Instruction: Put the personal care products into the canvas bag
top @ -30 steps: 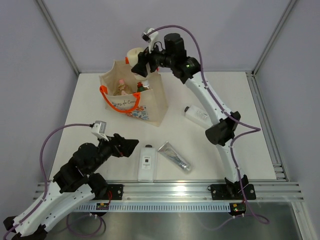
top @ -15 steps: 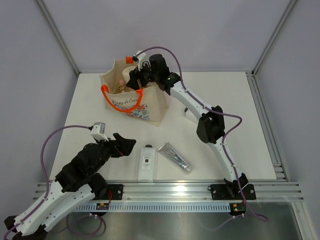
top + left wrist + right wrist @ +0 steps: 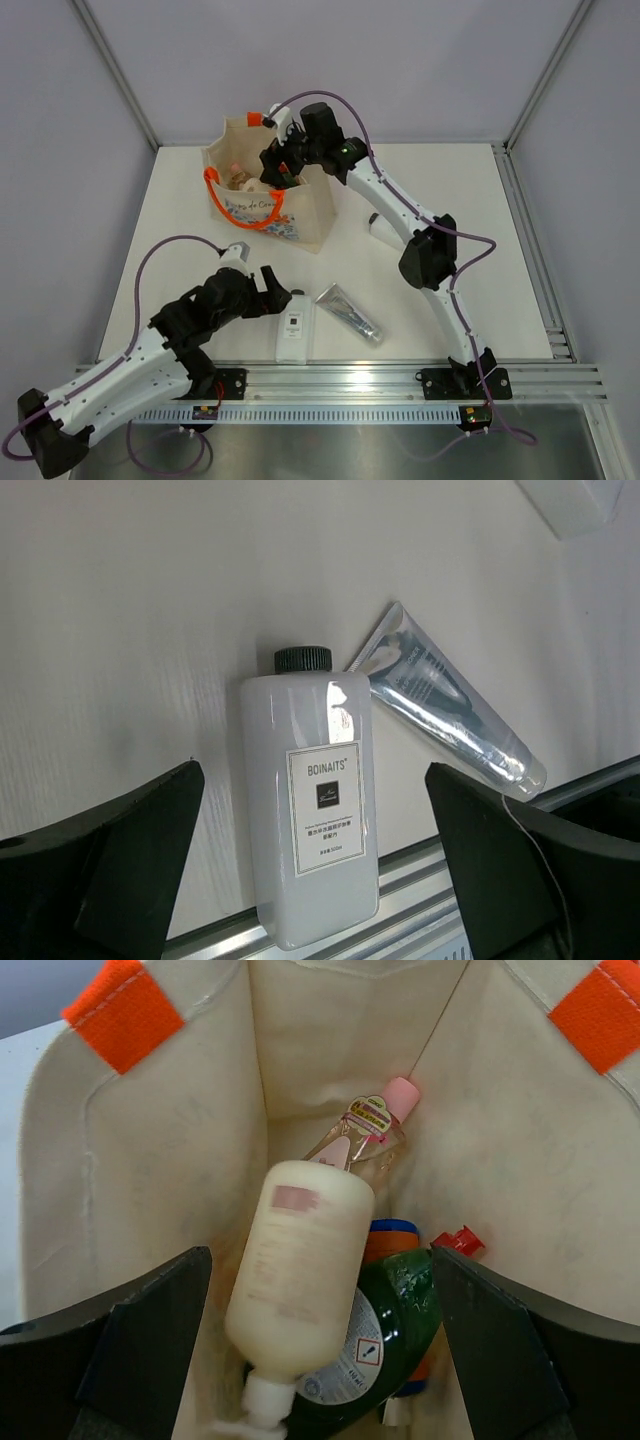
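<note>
The canvas bag [image 3: 295, 215] stands at the back left. My right gripper [image 3: 279, 165] hangs open over its mouth. In the right wrist view a blurred beige bottle [image 3: 298, 1260] lies loose between the open fingers, resting on a green bottle [image 3: 395, 1325] with a red cap [image 3: 458, 1241]. An orange cylinder with a blue cap [image 3: 392, 1236] and a peach, pink-capped bottle [image 3: 362, 1132] are also inside. My left gripper [image 3: 272, 293] is open just left of a white bottle [image 3: 310, 800] lying near the front rail. A silver tube [image 3: 445, 710] lies right of the bottle.
A second white bottle [image 3: 379, 226] lies on the table right of the bag, partly hidden under my right arm. The aluminium rail [image 3: 350, 380] runs along the table's front edge close to the white bottle. The bag's walls [image 3: 150, 1160] enclose the right gripper's fingers.
My right gripper came down from above into the bag's mouth and opened, letting go of the beige bottle. My left gripper came down toward the white bottle.
</note>
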Controlling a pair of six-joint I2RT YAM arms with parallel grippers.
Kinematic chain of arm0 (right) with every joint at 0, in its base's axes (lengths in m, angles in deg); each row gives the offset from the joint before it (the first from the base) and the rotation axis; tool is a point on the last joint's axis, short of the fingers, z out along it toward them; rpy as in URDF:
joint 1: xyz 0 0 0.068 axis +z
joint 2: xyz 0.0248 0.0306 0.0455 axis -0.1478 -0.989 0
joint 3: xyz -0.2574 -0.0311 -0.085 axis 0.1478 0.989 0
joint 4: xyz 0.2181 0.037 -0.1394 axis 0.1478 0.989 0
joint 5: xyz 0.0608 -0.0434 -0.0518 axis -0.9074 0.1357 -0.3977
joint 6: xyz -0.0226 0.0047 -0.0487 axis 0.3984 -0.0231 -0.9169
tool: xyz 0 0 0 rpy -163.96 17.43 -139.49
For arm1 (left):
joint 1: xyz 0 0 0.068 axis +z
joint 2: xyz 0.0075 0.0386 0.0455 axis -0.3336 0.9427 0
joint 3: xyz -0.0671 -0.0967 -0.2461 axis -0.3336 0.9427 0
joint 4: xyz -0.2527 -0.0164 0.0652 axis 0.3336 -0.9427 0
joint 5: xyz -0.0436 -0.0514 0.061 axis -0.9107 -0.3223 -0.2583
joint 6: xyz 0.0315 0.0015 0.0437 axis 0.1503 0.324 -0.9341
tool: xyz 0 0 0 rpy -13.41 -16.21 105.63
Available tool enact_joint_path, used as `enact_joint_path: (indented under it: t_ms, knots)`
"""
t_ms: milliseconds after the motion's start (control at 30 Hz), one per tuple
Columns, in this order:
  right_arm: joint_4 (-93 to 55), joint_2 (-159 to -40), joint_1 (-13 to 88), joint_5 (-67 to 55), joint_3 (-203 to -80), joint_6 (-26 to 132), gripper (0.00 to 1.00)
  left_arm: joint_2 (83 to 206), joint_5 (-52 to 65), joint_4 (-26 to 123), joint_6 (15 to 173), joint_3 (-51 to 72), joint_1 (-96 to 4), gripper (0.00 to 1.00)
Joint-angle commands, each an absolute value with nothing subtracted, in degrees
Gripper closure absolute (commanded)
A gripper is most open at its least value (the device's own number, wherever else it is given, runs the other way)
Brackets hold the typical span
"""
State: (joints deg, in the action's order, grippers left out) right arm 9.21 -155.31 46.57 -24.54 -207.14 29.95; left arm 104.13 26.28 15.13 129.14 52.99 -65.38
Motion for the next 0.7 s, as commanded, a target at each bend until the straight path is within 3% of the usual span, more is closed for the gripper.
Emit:
enact_joint_path:
  t_ms: [0,267,367,567,667]
  knots:
    - [14.3,-148.3,46.2,-23.9,-210.1,29.6,0.01,105.9,20.4,18.3,128.9,52.3,-65.2,0.01]
    - [19.7,-133.9,44.5,-30.3,-207.2,31.0,0.01,115.5,16.2,17.5,126.5,49.6,-66.8,0.01]
    - [21.0,-124.7,41.8,-33.7,-197.4,31.1,0.01,122.7,18.4,15.6,126.8,46.4,-69.9,0.01]
    - [16.1,-103.1,29.4,-43.5,-161.4,30.9,0.01,137.7,25.2,12.9,128.8,40.7,-76.3,0.01]
    - [15.6,-94.0,25.2,-45.0,-151.5,29.5,0.0,141.6,27.4,12.9,130.1,39.6,-77.8,0.01]
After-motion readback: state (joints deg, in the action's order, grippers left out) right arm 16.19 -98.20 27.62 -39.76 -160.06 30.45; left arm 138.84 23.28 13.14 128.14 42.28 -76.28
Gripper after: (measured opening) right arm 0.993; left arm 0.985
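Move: The flat bottle lies about 6 cm to the left gripper's right, 4 cm back and 10 cm below; the silver tube is roughly 13 cm farther right of that bottle and 3 cm farther out. The empty right gripper is at the bag's mouth, with the bag's middle some 12 cm below, 2 cm back and 2 cm left. Its next thing, the far white bottle, is about 30 cm right, 12 cm back and 21 cm below. Bring the left gripper down about 7 cm onto the flat bottle, easing right and a little back, and tip the open fingers steeper while rolling the hand's left side up. Meanwhile lift the open right gripper clear of the bag's mouth, then swing it some 23 cm right and 15 cm back, high over the table towards the far white bottle, starting to sink at the end. ##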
